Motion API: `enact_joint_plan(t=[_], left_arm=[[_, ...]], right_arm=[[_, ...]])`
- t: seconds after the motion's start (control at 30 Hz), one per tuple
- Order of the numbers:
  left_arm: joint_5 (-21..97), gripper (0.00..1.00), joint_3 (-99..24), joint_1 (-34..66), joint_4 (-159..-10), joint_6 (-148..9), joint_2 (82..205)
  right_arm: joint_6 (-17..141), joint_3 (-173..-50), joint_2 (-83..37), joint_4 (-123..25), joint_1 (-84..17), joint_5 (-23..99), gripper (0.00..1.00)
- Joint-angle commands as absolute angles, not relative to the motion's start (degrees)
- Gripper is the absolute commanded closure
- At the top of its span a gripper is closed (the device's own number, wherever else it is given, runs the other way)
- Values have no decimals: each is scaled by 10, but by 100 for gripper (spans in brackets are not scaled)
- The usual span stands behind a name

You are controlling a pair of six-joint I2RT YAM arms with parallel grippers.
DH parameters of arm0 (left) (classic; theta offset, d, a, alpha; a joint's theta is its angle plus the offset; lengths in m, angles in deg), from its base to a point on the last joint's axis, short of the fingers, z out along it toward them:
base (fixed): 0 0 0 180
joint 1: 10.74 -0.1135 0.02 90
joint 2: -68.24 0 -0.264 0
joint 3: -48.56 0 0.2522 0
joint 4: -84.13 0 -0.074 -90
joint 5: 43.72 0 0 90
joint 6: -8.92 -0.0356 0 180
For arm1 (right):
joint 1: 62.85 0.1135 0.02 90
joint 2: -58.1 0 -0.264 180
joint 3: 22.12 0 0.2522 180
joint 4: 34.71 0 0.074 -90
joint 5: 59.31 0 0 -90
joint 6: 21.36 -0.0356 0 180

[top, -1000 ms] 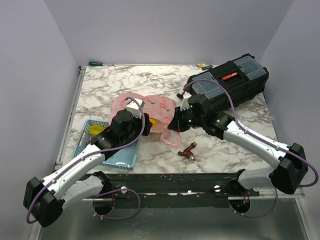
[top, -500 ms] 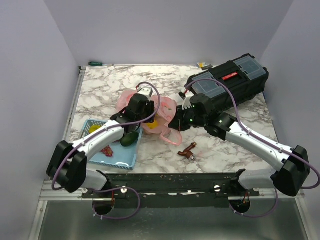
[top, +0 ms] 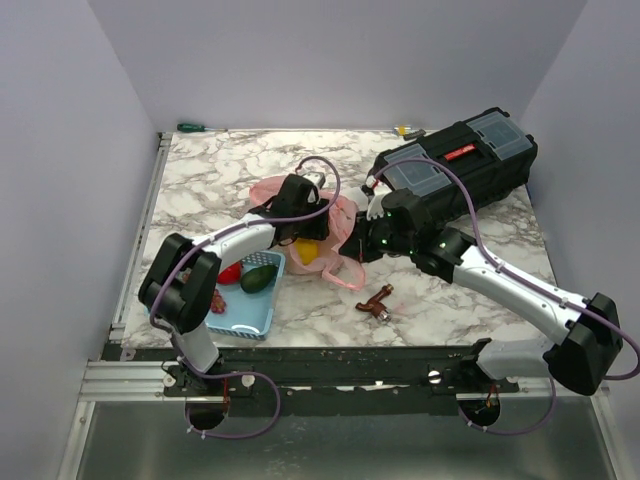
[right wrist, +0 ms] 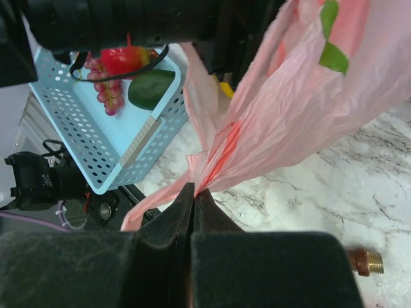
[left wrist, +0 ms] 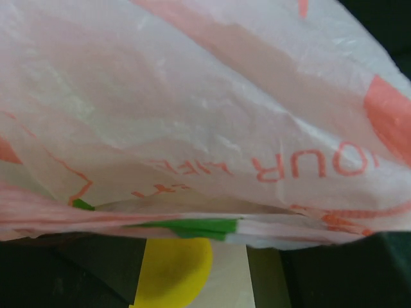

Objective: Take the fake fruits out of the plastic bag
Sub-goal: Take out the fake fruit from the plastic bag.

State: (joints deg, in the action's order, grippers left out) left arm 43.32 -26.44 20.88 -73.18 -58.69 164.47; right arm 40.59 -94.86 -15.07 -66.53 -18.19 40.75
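Observation:
The pink plastic bag (top: 335, 215) lies mid-table and fills the left wrist view (left wrist: 205, 109). My right gripper (top: 350, 248) is shut on a bunched fold of the plastic bag (right wrist: 270, 122) at its near edge (right wrist: 194, 189). Over the bag's left side hangs my left gripper (top: 300, 215), whose dark fingers (left wrist: 64, 273) stand apart beneath the bag's rim. A yellow fake fruit (top: 305, 252) shows at the bag's near side, and between those fingers (left wrist: 173, 269). A red fake fruit (top: 228, 272) rests in the basket (right wrist: 122, 59).
The light blue slotted basket (top: 248, 318) at the left front also holds a dark green avocado (top: 258, 278) and purple grapes (right wrist: 106, 96). A black toolbox (top: 455, 170) stands at the back right. A brass fitting (top: 378, 303) lies near the front edge.
My left arm lowered its gripper at the bag and shifted right, uncovering the avocado, grapes and red fruit. The right gripper has kept its hold on the bag.

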Motion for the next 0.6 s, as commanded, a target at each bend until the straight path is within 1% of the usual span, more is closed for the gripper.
enact_joint_plan(t=[0.0, 0.13, 0.27, 0.43, 0.57], left_arm=[[342, 42, -322, 208, -773, -621, 1683], [350, 35, -320, 211, -765, -644, 1669], [400, 24, -271, 220, -750, -659, 1619], [458, 18, -221, 227, -726, -661, 1576], [458, 16, -211, 227, -728, -666, 1586]], right_arm=[[394, -937, -128, -667, -178, 405, 99], [394, -929, -121, -669, -178, 406, 99], [394, -918, -119, -666, -177, 416, 99], [393, -901, -117, -654, -177, 426, 99], [393, -894, -117, -646, -177, 430, 99]])
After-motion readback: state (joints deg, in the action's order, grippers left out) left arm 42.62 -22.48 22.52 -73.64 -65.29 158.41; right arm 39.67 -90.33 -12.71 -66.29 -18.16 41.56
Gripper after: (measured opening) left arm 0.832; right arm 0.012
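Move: The yellow fruit in the bag lies about 4 cm below the left hand, some 3 cm back and 1 cm to its left. The avocado in the tray is about 10 cm back, 13 cm left and 6 cm down from that hand; the copper fitting is roughly 16 cm back, 14 cm right and 7 cm down. From the right hand, the yellow fruit lies about 7 cm ahead, 12 cm left and 14 cm below. The yellow fruit, still loose in the bag, gets the left fingers spread wider around it: inside the bag's mouth the left hand swings about 3 cm right and a little forward, then returns left and some 3 cm back, rising slightly as the fingers open to nearly full width. The right hand keeps its pinch on the bag's edge and eases it down and back about 2 cm. ##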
